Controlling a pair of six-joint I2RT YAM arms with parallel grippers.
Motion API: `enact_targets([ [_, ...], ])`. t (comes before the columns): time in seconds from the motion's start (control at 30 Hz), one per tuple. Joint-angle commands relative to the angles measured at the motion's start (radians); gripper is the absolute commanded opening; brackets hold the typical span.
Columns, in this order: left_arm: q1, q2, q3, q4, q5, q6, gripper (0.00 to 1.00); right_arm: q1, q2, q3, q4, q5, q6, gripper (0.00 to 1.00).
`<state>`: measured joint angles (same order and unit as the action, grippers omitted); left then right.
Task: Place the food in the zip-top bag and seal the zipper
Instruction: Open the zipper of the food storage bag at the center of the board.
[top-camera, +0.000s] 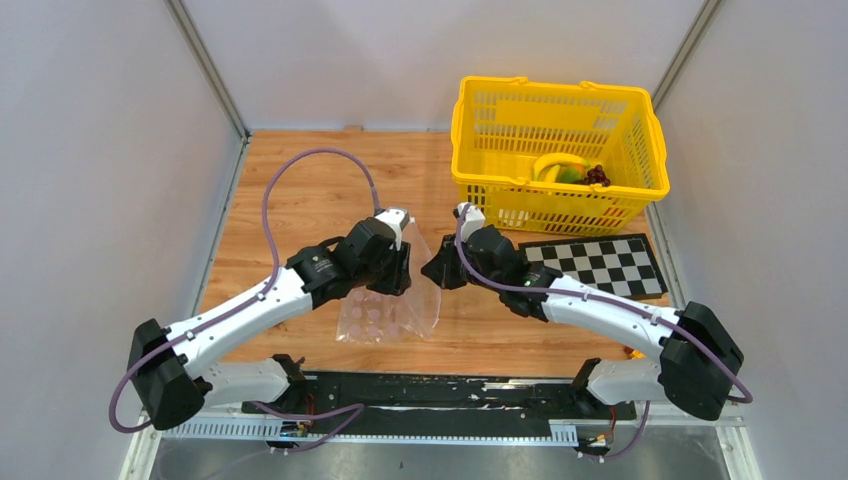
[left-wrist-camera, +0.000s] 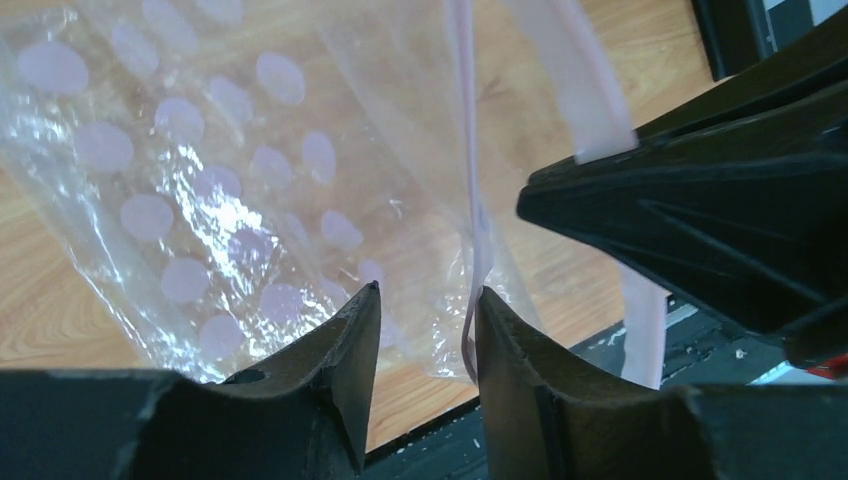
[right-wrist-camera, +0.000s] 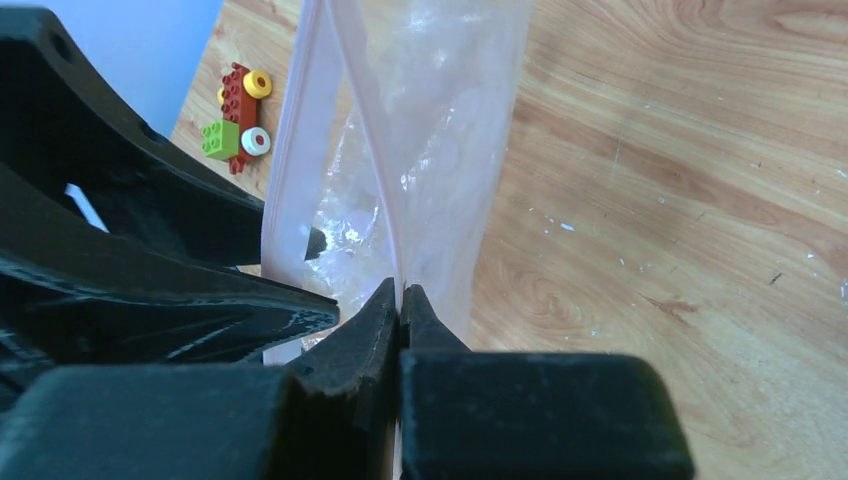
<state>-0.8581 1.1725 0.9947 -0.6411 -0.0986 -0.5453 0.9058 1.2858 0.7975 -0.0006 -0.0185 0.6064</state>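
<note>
The zip-top bag hangs between the two grippers, its lower part resting on the wood. My right gripper is shut on one pink strip of the zipper at the bag's mouth. My left gripper is open; the other zipper strip runs down between its fingers, against the right-hand one, unclamped. In the top view, left gripper and right gripper nearly meet. The food, a yellow banana, a green piece and dark grapes, lies in the yellow basket.
The yellow mesh basket stands at the back right. A checkerboard card lies in front of it, under the right arm. Small toy blocks sit on the wood beyond the bag. A black rail runs along the near edge.
</note>
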Motion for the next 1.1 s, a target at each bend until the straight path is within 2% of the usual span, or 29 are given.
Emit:
enact_targets([
  [0.0,-0.006,-0.066,-0.066,0.119,-0.032,-0.079,0.47,0.002,-0.032,-0.017,0.073,0.018,0.086,0.0],
  [0.07,-0.007,-0.083,-0.085,0.13,-0.052,-0.092,0.42,0.003,-0.035,-0.028,0.083,0.018,0.099,0.0],
  [0.13,-0.007,-0.1,-0.095,0.139,-0.066,-0.093,0.34,0.002,-0.036,-0.035,0.089,0.017,0.101,0.0],
  [0.27,-0.007,-0.128,-0.074,0.146,-0.06,-0.061,0.04,0.003,-0.031,-0.045,0.116,-0.016,0.063,0.0],
  [0.3,-0.007,-0.134,-0.055,0.137,-0.069,-0.055,0.0,0.003,-0.027,-0.041,0.106,-0.029,0.049,0.0],
  [0.37,-0.007,-0.137,0.001,0.071,-0.128,-0.038,0.0,0.002,-0.028,-0.021,0.039,0.008,0.027,0.0],
  [0.53,-0.007,-0.119,0.141,-0.17,-0.354,-0.003,0.0,0.002,-0.067,-0.007,-0.108,0.211,0.001,0.0],
  [0.6,-0.007,-0.109,0.163,-0.215,-0.386,0.0,0.0,0.002,-0.089,-0.001,-0.126,0.242,-0.01,0.0],
  [0.67,-0.007,-0.105,0.158,-0.213,-0.365,-0.004,0.0,0.002,-0.098,0.011,-0.113,0.203,-0.055,0.02],
  [0.73,-0.007,-0.107,0.135,-0.176,-0.325,-0.006,0.0,0.003,-0.092,0.037,-0.106,0.126,-0.087,0.07],
  [0.83,-0.007,-0.105,0.109,-0.127,-0.291,-0.014,0.0,-0.001,-0.087,0.101,-0.148,0.036,-0.142,0.21],
  [1.0,-0.007,-0.117,0.08,-0.119,-0.319,-0.023,0.0,-0.015,-0.159,0.211,-0.242,0.002,-0.31,0.58],
  [1.07,-0.007,-0.127,0.065,-0.108,-0.319,-0.027,0.0,-0.037,-0.192,0.263,-0.293,0.05,-0.38,0.64],
])
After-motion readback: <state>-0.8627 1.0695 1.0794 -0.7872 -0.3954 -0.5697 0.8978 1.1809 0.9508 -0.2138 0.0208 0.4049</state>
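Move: The zip-top bag's left lip sits in the left hand's half-open fingers, against the right-hand one, about 1 cm to the right of the hand point and level with it. From the right hand, shut on the other lip, this left lip lies roughly 4 cm left and 3 cm back, at the same height. The bag's body hangs some 6 cm back, 3 cm left and 8 cm below the left hand; the toy car stands about 26 cm left, 6 cm back and 14 cm below the left hand. The bag's left lip is pinched as the left fingers, straddling it, dip slightly and close; the left hand then carries it up and left, ending about 5 cm higher and 5 cm left, wrist turning some 15 degrees counter-clockwise. The right hand keeps its lip, pulls right about 3.5 cm, then opens, lets go and rises empty. ##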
